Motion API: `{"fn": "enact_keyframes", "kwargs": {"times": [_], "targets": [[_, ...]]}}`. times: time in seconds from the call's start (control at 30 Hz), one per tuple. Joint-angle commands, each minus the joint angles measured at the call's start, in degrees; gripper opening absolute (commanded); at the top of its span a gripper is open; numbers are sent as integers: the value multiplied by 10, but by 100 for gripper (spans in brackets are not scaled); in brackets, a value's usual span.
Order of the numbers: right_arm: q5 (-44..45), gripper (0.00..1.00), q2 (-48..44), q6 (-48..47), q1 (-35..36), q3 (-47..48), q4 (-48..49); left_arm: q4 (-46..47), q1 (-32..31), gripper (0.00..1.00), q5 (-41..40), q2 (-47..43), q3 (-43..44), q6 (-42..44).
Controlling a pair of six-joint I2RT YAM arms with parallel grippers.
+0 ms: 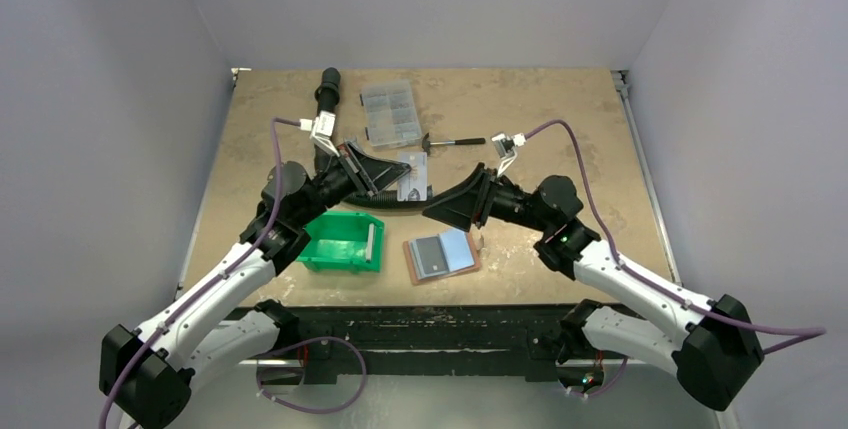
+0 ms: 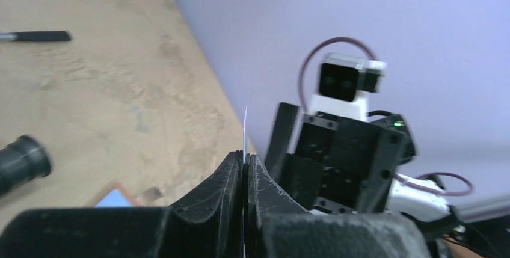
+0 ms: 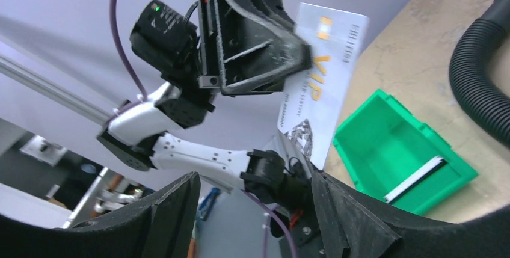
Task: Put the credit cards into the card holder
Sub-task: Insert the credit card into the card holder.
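My left gripper (image 1: 398, 177) is shut on a white credit card (image 1: 413, 185), held in the air above the table's middle. The left wrist view shows that card edge-on (image 2: 245, 130) between the closed fingertips. In the right wrist view it is a white card (image 3: 322, 83) with gold print, pinched at its left edge by the left gripper (image 3: 264, 53). My right gripper (image 1: 432, 211) faces it, open, with the card's lower corner just above its right finger (image 3: 343, 213). The card holder (image 1: 443, 255) lies open on the table, grey-blue inside up. A white stick-like thing with a black end lies in the green bin.
The green bin (image 1: 335, 249) sits left of the card holder. A black corrugated hose (image 1: 328, 89) curves from the back under both grippers. A clear compartment box (image 1: 390, 114) and a black-handled tool (image 1: 452, 141) lie at the back.
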Motion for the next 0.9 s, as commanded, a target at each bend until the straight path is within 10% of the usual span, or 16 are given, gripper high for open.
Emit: {"fn": "enact_keyframes", "kwargs": {"times": [0.0, 0.63, 0.8, 0.87], "targets": [[19, 73, 15, 95, -1, -14, 117, 203, 1, 0, 48, -2, -30, -92], [45, 28, 69, 188, -29, -16, 265, 257, -24, 0, 45, -19, -81, -141], [32, 0, 92, 204, -52, -13, 298, 242, -41, 0, 44, -9, -86, -126], [30, 0, 86, 197, -79, -26, 269, 155, -41, 25, 34, -10, -69, -86]]}}
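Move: The card in the left fingers stands about 6 cm ahead of the right gripper and 2 cm to its left, level with it. From the left hand, the open right fingers are some 7 cm back and 4 cm to the right, level. The card holder lies about 26 cm below the left hand, 2 cm back and 7 cm right; the green box is 14 cm to that hand's left, 25 cm down. Keep the left gripper shut on the card and bring it back about 3 cm and up as much towards the right gripper, tipping its fingertips up. Lift the right gripper a couple of centimetres, then send it forward 3 cm with its fingertips tipping up some 15 degrees, closing steadily from wide open until its fingertips pinch the card's right-hand edge. ##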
